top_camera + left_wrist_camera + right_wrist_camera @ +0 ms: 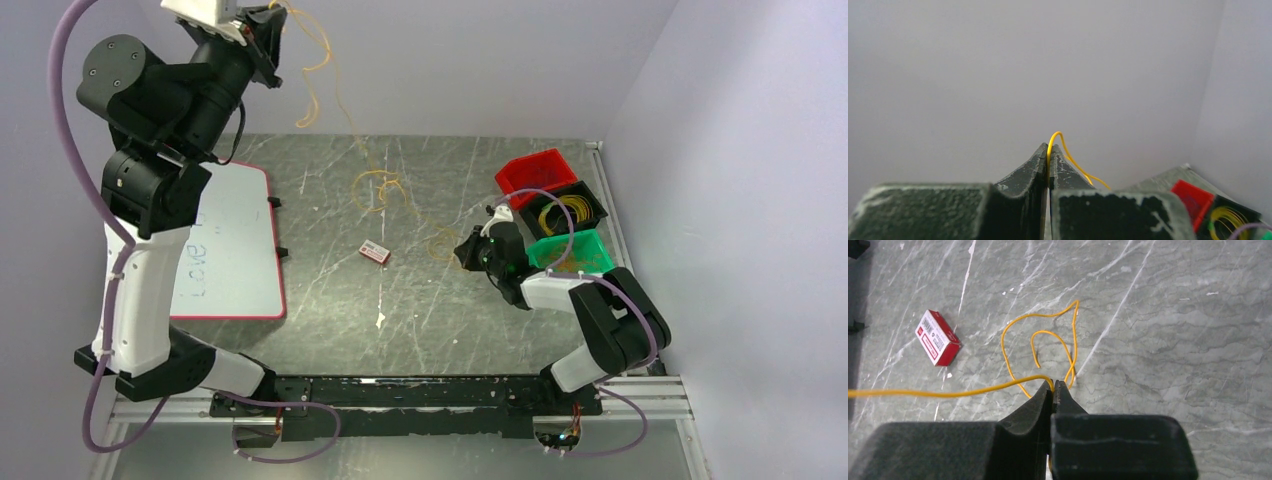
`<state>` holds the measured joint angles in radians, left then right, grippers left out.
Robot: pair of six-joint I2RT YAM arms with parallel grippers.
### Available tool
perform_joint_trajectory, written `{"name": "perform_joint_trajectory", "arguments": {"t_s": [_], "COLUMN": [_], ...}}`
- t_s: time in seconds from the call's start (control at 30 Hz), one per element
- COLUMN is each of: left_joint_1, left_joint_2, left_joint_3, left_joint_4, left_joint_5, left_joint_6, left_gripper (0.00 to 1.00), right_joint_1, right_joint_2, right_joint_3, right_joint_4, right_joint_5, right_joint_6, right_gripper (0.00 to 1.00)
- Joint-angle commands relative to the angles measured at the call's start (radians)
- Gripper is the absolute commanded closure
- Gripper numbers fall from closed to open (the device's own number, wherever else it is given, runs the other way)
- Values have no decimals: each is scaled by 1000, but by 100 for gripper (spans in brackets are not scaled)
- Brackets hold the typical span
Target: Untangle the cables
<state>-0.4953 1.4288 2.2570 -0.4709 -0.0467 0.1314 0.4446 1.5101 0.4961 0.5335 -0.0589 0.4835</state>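
Thin orange-yellow cables (378,185) run from high at the back left down to the table's middle, where they loop in a tangle. My left gripper (268,22) is raised near the back wall and shut on a yellow cable (1054,137) that arches over its closed tips (1049,150). My right gripper (462,250) is low over the table and shut on an orange cable (948,392), which leaves its tips (1053,385) to the left. More orange loops (1040,335) lie on the table just beyond those tips.
A small red box (375,252) lies mid-table. A whiteboard with a red rim (240,245) lies at the left. Red (535,170), black (565,210) and green (570,250) bins stand at the right; the black one holds coiled yellow wire.
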Motion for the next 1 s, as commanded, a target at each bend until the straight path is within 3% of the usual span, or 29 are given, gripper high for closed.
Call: {"name": "perform_joint_trajectory", "arguments": {"t_s": [0.0, 0.43, 0.63, 0.8, 0.97], "left_joint_1": [-2, -2, -1, -1, -2], "left_joint_2": [-1, -4, -10, -7, -14], "left_joint_3": [31, 61, 8, -39, -99], "left_joint_4": [66, 159, 144, 106, 108], "left_joint_5": [-114, -296, -246, -138, -93], "left_joint_6": [88, 266, 233, 159, 123], "left_gripper": [93, 93, 93, 93, 93], "right_joint_1": [-9, -9, -9, -7, -5], "right_joint_2": [16, 86, 37, -85, -217], "right_joint_3": [-22, -63, -48, 6, 73], "right_joint_4": [20, 57, 44, -30, -162], "right_joint_5": [13, -3, -38, -117, -179], "right_joint_6": [1, 14, -18, -77, -139], "right_gripper": [100, 100, 99, 68, 54]}}
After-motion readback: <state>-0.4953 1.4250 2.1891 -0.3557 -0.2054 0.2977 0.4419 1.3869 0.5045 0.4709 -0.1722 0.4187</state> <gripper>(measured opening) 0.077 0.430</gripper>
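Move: Yellow cable is pinched in both grippers. Its loose coil lies on the table about 5 cm ahead of the right hand, 4 cm to its left and 5 cm below. From the same hand, the red-white box is some 17 cm left and 4 cm ahead, the green bin roughly 22 cm right and 4 cm ahead. From the high left hand, the coil is around 6 cm ahead, 21 cm right and 64 cm below. Still pinching the cable, the right hand lowers it about 4 cm towards the table, drawing back slightly, then opens to let go and rises about 7 cm above its lowest point. The left gripper keeps its pinch high up, swinging some 6 cm left and 4 cm up while turning counter-clockwise, then comes partly back right, down and a little forward. ##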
